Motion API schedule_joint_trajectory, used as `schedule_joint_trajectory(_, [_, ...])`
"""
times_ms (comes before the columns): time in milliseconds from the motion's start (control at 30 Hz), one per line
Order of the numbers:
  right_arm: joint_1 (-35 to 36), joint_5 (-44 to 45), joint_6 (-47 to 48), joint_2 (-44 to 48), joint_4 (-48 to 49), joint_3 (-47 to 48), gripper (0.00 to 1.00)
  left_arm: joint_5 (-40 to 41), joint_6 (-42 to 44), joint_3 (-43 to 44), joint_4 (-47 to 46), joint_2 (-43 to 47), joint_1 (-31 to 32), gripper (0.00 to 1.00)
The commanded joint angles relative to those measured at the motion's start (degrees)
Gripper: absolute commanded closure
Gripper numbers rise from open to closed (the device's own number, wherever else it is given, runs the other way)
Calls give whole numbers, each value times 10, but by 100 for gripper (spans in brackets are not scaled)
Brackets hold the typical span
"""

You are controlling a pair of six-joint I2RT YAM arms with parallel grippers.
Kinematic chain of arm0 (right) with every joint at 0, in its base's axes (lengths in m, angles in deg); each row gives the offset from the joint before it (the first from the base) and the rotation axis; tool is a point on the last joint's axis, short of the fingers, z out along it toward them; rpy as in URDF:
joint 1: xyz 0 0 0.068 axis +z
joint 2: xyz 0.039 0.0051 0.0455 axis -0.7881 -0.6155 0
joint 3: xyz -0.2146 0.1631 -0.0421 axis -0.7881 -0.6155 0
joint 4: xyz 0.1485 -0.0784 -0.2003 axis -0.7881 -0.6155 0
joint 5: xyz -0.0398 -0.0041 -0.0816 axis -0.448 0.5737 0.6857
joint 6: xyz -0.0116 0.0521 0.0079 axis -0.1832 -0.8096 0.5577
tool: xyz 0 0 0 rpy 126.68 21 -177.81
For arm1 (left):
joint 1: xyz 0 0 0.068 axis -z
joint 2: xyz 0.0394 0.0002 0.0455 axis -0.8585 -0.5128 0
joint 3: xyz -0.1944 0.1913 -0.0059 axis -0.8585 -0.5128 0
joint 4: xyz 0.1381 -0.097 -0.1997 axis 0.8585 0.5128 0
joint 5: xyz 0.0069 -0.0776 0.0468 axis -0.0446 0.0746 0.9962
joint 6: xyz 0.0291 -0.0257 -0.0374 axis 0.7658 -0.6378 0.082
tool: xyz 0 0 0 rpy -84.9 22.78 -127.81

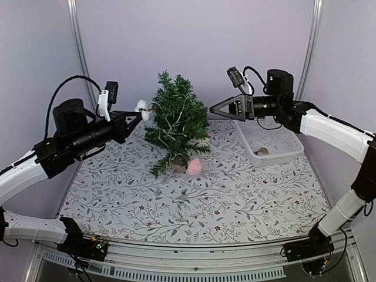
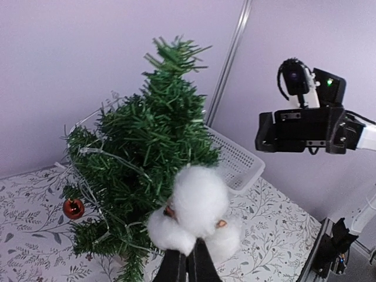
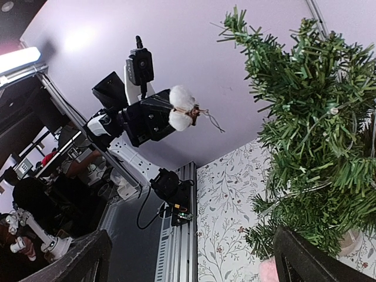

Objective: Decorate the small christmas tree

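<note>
The small christmas tree (image 1: 176, 120) stands upright at the back middle of the patterned cloth, with a thin silver wire wound through its branches. A white cotton-ball ornament (image 1: 143, 108) hangs just left of the tree's upper branches, and my left gripper (image 1: 138, 116) is shut on its lower part. In the left wrist view the ornament (image 2: 197, 205) sits right above the shut gripper (image 2: 189, 258), close in front of the tree (image 2: 147, 147). My right gripper (image 1: 214, 110) hovers open and empty just right of the tree, level with its upper half. Its wrist view shows the tree (image 3: 317, 135) and the ornament (image 3: 182, 108) beyond.
A white slotted basket (image 1: 270, 141) sits at the back right with a small brownish item (image 1: 262, 151) inside. A pink pompom (image 1: 194, 166) lies by the tree's base. A red ball (image 2: 73, 208) hangs on a low branch.
</note>
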Motion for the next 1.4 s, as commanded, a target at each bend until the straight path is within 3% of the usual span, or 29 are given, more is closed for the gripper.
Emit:
schedule_joint_trajectory(0, [-9,29,9,20,7,-12,1,-37,-41,60,53,-53,-49,100])
schedule_joint_trajectory(500, [-34,25,12,7,0,-5,1,-125,-70,207,105,-195,-162,100])
schedule_joint_trajectory(800, [-50,13,17,2,-11,0,1,-215,-39,295,190,-294,-173,100])
schedule_joint_trajectory(1000, [-55,9,22,-2,-18,4,1,-219,-23,329,251,-334,-173,100])
schedule_joint_trajectory(1367, [-58,7,20,-14,-19,11,1,-240,-2,387,271,-380,-170,100])
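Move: The cotton ornament, already in the left hand, is bound for the tree's left-hand upper branches, about 14 cm ahead, 5 cm right and 6 cm below that hand. The treetop rises roughly 9 cm ahead, 7 cm right and 9 cm above it. Down on the table, the pot is some 6 cm ahead and 9 cm right, the pink pompom 5 cm ahead and 15 cm right, both around 34 cm below. From the empty right hand, the target branches lie about 12 cm ahead, 18 cm left and 6 cm lower. The cotton ornament stays pinched in the left fingers and is carried forward some 13 cm along the tree's left side, then down about 5 cm and slightly right into the needles, the hand tipping nose-down by about 25 degrees. The right hand, still wide open, drifts forward and right by a few centimetres. ##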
